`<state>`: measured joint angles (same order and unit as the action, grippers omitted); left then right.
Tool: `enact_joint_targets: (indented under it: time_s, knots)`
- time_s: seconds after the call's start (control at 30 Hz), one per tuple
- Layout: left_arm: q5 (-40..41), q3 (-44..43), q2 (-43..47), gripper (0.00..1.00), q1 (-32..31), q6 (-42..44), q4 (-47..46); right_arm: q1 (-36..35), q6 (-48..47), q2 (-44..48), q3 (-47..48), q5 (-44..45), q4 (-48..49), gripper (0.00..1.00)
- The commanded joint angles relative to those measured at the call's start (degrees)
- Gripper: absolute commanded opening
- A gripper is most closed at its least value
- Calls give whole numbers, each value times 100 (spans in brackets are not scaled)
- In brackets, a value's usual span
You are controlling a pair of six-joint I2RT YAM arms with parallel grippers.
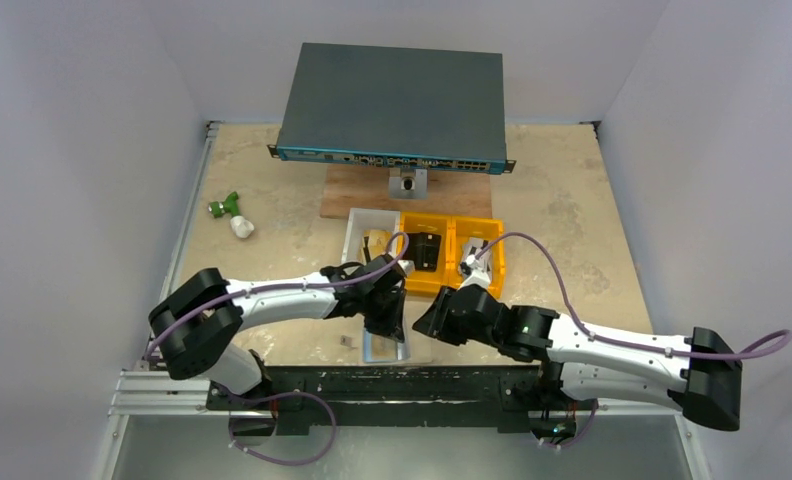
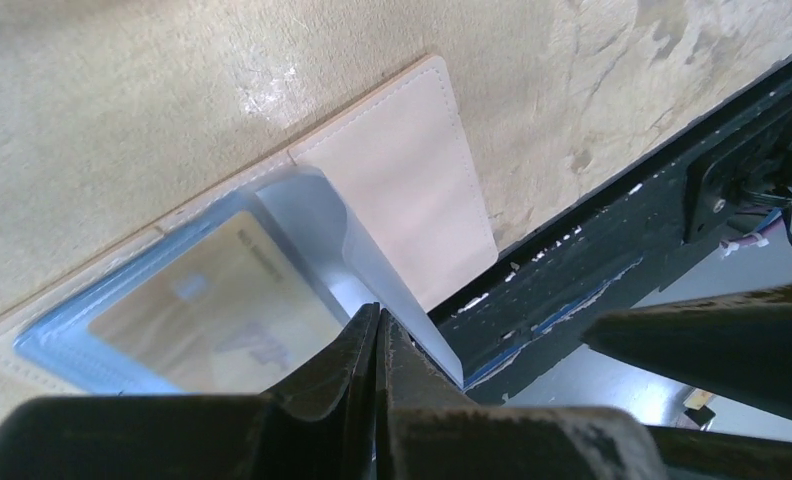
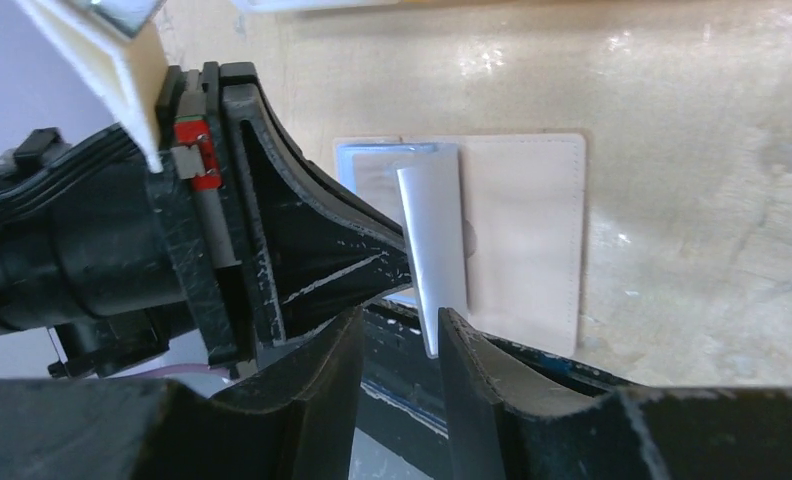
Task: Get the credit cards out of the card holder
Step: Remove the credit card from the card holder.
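The card holder lies open on the table by the front edge, a tan panel beside a pale blue one. A gold card sits in its clear pocket. A clear plastic leaf stands tilted up out of the holder. My left gripper is shut against that leaf's face. The leaf's free end hangs between the fingers of my right gripper, which stands open, the leaf close to its right finger. In the top view both grippers meet over the holder.
A black rail runs along the table's front edge right beside the holder. Behind are a white bin, two yellow bins with a black block, and a network switch. A green-and-white object lies at the left.
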<state>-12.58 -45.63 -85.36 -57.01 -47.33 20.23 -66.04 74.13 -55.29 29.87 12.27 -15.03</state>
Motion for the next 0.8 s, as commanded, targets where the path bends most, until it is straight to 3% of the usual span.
enact_joint_targets:
  time_s: [0.0,0.23,0.4,0.77]
  knots:
    - [-394,-214,-278,3,24,-28,-463,-5,192,265,-102,311,-413,34]
    - [-565,-338,-324,26,24,-49,-600,-5,-23,-134,160,332,-406,34]
    - [-540,-404,-334,30,32,-94,-512,-10,-119,-244,280,352,-358,34]
    - [159,226,1085,38,531,100,419,-320,-492,-1049,1221,625,-644,34]
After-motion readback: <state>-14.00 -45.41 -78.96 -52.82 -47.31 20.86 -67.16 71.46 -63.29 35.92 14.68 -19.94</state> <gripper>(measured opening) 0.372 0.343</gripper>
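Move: From the left hand the tan card in the holder's left pocket lies about 4 cm left, 1 cm back and 4 cm below. The raised clear flap is right at its fingertips, about 1 cm to the right and 1 cm lower, and the bare right leaf's middle is some 4 cm right, 1 cm back and 4 cm down. For the right hand, the same card is about 7 cm left, 1 cm back and 9 cm below. Dipping about 1 cm, then sweeping 2 cm to the right against the raised flap, the left fingertips turn back, come off the flap and rise some 3 cm, going left and slightly forward while opening from shut to about a third. The right hand, fingers still partly open, draws 1.5 cm right and sinks, then comes back left, ending slightly lower. ##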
